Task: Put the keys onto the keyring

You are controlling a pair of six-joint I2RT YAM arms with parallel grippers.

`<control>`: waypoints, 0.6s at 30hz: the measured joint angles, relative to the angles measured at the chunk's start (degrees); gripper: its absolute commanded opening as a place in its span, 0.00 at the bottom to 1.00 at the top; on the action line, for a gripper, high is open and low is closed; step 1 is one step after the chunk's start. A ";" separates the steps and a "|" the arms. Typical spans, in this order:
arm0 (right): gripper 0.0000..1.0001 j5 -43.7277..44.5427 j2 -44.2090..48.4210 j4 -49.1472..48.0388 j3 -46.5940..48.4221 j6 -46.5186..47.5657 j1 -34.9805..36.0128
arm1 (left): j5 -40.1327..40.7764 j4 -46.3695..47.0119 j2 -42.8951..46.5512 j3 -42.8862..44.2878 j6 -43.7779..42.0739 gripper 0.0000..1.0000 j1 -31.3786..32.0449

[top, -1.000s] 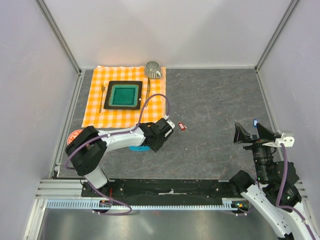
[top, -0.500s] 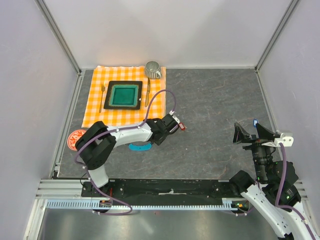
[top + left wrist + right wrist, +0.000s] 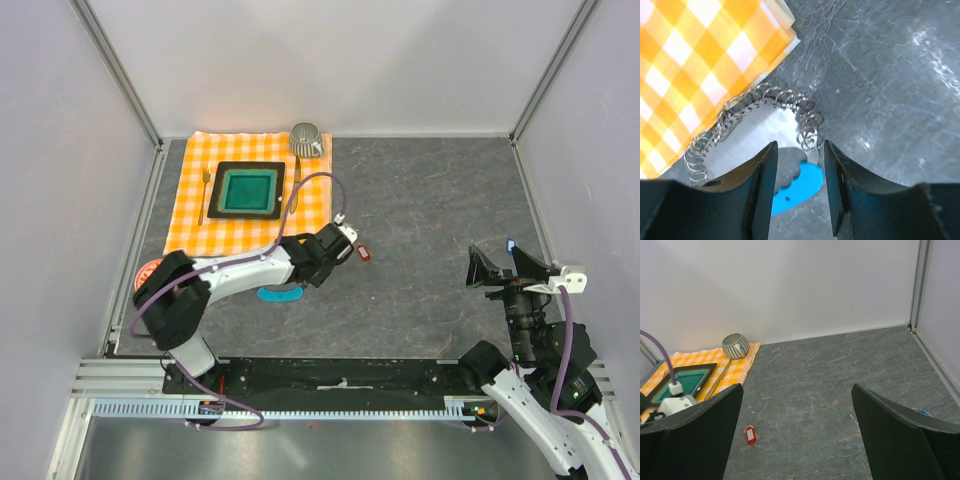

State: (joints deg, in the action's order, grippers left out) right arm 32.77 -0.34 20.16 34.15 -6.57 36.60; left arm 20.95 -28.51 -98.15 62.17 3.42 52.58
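Note:
The keyring lies on the grey table at the corner of the checked cloth, a loop of silvery coil (image 3: pixel 755 102) with a light-blue strip (image 3: pixel 800 185) (image 3: pixel 278 293). My left gripper (image 3: pixel 800 147) (image 3: pixel 298 275) hangs just over it, open about halfway. The coil's end and the blue strip show in the gap, and nothing is gripped. A red-tagged key (image 3: pixel 364 253) (image 3: pixel 750 434) lies flat just right of the left wrist. A blue-tagged key (image 3: pixel 511 244) (image 3: pixel 924 412) lies near the right wall. My right gripper (image 3: pixel 795 390) (image 3: pixel 505 265) is raised, wide open and empty.
An orange checked cloth (image 3: pixel 195 215) at the back left carries a dark square plate (image 3: pixel 248 190), a fork (image 3: pixel 205 195), a knife (image 3: pixel 297 180) and a striped cup (image 3: pixel 306 138). A red-patterned saucer (image 3: pixel 148 272) peeks out behind the left arm. Walls enclose three sides.
The left wrist swung right toward the red key, then came back a little. Its jaws narrowed somewhat. The right arm and both keys stayed put.

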 measured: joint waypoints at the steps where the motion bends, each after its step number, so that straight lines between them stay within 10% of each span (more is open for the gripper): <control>1: 0.98 0.00 0.00 0.00 0.00 0.00 0.00 | -0.59 0.13 2.21 -0.81 0.50 0.49 -0.07; 18: 0.98 -0.02 0.00 0.02 0.00 -0.02 0.00 | -14.84 10.40 11.63 -15.76 11.91 0.26 -8.17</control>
State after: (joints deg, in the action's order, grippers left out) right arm 32.75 -0.34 20.18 34.15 -6.59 36.60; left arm 6.11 -18.11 -86.52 46.41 15.33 44.40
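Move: The keyring, the curved metal plate edged with rings, lies low on the table. Its right end is almost under the left hand, about 1 cm back, 1 cm left and 3 cm below. The blue grip's middle is roughly 5 cm back and 8 cm left. The checked cloth's near right corner is some 8 cm ahead and 4 cm right; the red key tag is 8 cm ahead and 11 cm right. From the right hand, the keyring's right end is about 8 cm ahead, 34 cm left and 30 cm below. Heading for the keyring's right end, the left hand first hops up about 3 cm, then sinks some 4.5 cm while easing back and left, about 2.5 cm each way overall. Its left side dips nearly 20 degrees with a slight counter-clockwise turn, and the fingers narrow from half to about a quarter open around the corner; contact can't be confirmed. ##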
